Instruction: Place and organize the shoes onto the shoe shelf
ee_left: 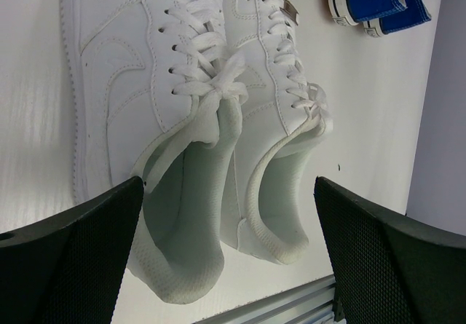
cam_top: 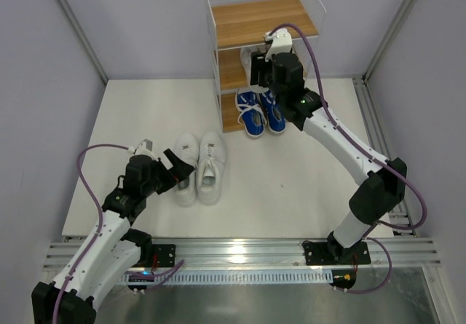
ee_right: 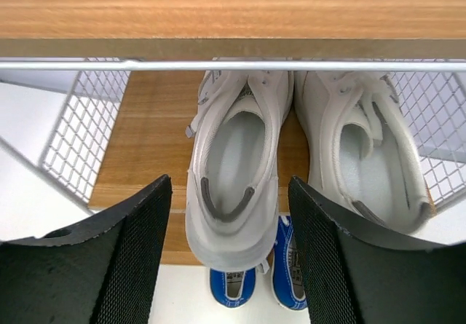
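The shoe shelf [cam_top: 251,20] stands at the back. A white pair rests on its middle board [ee_right: 149,138]. My right gripper [ee_right: 229,184] is open, and the heel of the left white shoe [ee_right: 234,156] lies between its fingers, apart from both and overhanging the board's edge. Its mate [ee_right: 375,167] sits to the right. The blue pair [cam_top: 260,111] lies below on the bottom tier, heels outward. Another white pair [cam_top: 199,167] lies on the table. My left gripper [ee_left: 227,186] is open wide above the heels of that pair [ee_left: 189,193], holding nothing.
The shelf's top board [ee_right: 218,7] and a wire bar [ee_right: 233,65] run just above the right gripper. Wire mesh side panels [ee_right: 80,135] close in the middle tier. An aluminium rail [ee_left: 291,306] runs along the table's near edge. Purple walls surround the white table [cam_top: 291,186].
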You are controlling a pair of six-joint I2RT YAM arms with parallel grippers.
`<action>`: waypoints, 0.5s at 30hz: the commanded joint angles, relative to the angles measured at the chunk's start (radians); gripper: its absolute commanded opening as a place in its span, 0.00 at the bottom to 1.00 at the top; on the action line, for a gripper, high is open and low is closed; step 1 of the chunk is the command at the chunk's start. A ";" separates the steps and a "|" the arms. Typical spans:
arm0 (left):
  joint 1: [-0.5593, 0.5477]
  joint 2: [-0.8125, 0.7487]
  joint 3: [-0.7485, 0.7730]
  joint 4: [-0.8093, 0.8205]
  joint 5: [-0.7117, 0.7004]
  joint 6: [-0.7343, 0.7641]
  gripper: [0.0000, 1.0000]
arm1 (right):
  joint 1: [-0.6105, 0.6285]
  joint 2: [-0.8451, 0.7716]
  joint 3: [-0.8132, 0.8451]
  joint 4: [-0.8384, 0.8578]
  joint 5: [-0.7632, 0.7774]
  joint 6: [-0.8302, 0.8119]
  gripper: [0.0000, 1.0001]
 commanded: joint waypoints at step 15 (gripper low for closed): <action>0.008 0.012 0.037 -0.024 -0.038 0.038 1.00 | 0.376 -0.545 -0.774 0.260 0.144 0.131 0.68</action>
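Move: The inner of the two white shoes still on the table lies about 22 cm back, 17 cm left and 30 cm below the right hand; its outer mate is at the same depth, some 24 cm left. The shoe just freed on the middle shelf has its middle about 9 cm ahead and 5 cm below, and its shelf mate lies 8 cm to the right of it. From the left hand the inner shoe is about 7 cm right, 2 cm ahead and 8 cm below. Backing out of the shelf at a quickening pace, the right hand comes about 17 cm towards its base and away from the just-placed white shoe. It first rises nearly 4 cm, then sinks to a little below its starting height and swings some 4 cm left towards the white pair on the table. The wrist turns about 15 degrees counter-clockwise; the fingers stay open and empty. ##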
